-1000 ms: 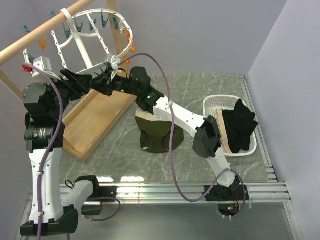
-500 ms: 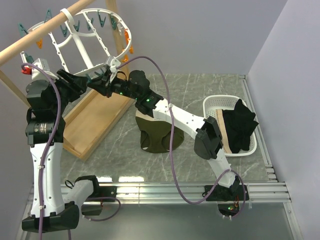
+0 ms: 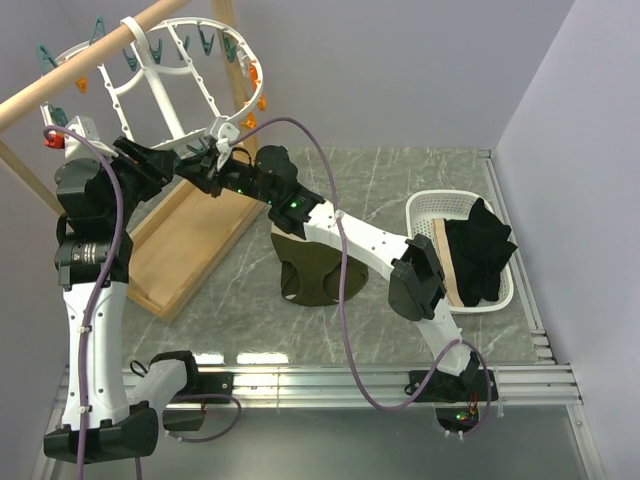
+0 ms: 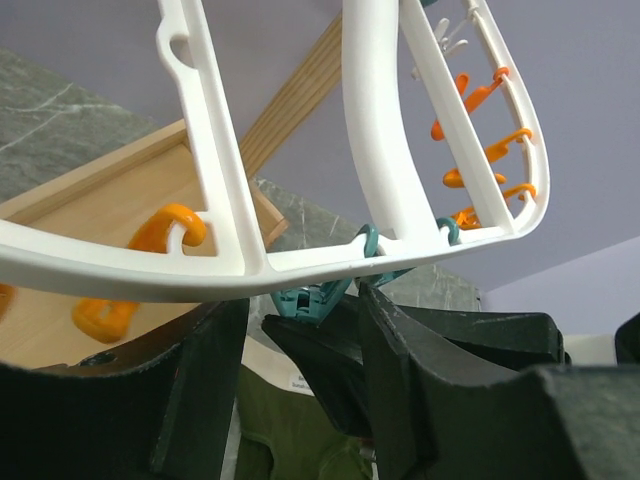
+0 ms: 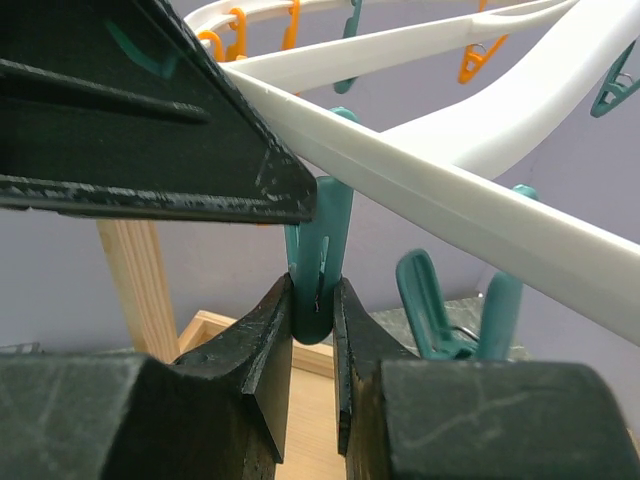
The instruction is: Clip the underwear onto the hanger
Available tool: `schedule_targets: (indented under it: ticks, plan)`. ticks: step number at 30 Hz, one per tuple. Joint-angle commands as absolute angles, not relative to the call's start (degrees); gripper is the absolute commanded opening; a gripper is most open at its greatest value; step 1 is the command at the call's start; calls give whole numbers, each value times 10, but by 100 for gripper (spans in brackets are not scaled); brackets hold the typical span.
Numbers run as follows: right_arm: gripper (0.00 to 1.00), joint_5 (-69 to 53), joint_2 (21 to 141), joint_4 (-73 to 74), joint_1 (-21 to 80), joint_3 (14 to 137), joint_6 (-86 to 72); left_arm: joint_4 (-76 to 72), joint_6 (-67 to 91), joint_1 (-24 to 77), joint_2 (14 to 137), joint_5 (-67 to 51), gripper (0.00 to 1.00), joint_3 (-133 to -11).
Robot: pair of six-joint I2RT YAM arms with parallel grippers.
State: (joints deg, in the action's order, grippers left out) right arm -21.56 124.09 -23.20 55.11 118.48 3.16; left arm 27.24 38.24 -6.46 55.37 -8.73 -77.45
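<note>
The white hanger (image 3: 158, 92) hangs from the wooden pole at the upper left, with teal and orange clothespins along its rim. My right gripper (image 3: 205, 170) reaches up under its lower rim (image 5: 450, 205). In the right wrist view the right gripper (image 5: 313, 290) is shut on a teal clothespin (image 5: 320, 240). My left gripper (image 3: 178, 162) meets it from the left. Its jaws (image 4: 298, 300) stand apart just below the rim (image 4: 130, 270), around that clothespin (image 4: 308, 300) and the right finger. The olive underwear (image 3: 312, 265) lies on the table under the right forearm, held by neither gripper.
A wooden tray base (image 3: 190, 250) and an upright post stand below the hanger, and the pole (image 3: 90, 65) slants across the top left. At the right, a white basket (image 3: 425, 205) holds a black garment (image 3: 480, 250) and a tan cloth (image 3: 447, 265).
The left gripper shifted slightly. The left arm straightened, and its jaws narrowed a little. The underwear stayed in place.
</note>
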Motion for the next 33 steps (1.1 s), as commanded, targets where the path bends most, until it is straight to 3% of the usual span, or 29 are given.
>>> schedule_targets:
  ticks: [1,11,18,21,26,27,28,30,31,33]
  plan:
    - [0,-226,1205,-249,568,1179,48,243,391,-67,557,-93,53,-769]
    - [0,-228,1206,-251,570,1175,54,200,401,-66,551,-85,53,-759]
    - [0,-231,1204,-256,571,1174,50,175,403,-66,550,-81,45,-755]
    - [0,-233,1204,-256,571,1173,50,166,410,-66,549,-81,40,-751]
    - [0,-237,1203,-254,571,1172,48,167,411,-65,551,-82,20,-748]
    - [4,-236,1201,-251,571,1172,48,166,410,-66,549,-83,17,-747]
    - [18,-236,1201,-250,571,1166,48,169,410,-66,549,-81,12,-747]
    - [32,-238,1190,-253,570,1155,50,171,407,-66,548,-79,6,-746]
    - [43,-241,1180,-253,570,1140,54,172,406,-66,548,-79,0,-745]
    - [55,-243,1170,-252,567,1122,54,174,404,-66,548,-80,0,-745]
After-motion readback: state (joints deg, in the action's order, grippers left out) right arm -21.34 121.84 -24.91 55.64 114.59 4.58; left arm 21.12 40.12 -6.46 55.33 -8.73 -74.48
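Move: The teal clip hanging from the hanger's near rim sits just before the left hand's open fingers, about 1 cm ahead, level in height and barely to the right. The white rim above it is some 2 cm ahead and 3 cm higher, straight in line. From the left hand, a second teal clip is roughly 4 cm ahead and 4 cm right, an orange one 2 cm ahead and 6 cm left. The right fingers already pinch the first clip, its middle about 1 cm above them and 1 cm left. The left fingers pinch the teal clip just under the rim, after edging about 1 cm forward onto it and then closing from half open to nearly shut. The right hand holds the clip's lower end still until the left has it, then opens to about half and starts backing off, roughly 1 cm back towards the base. ##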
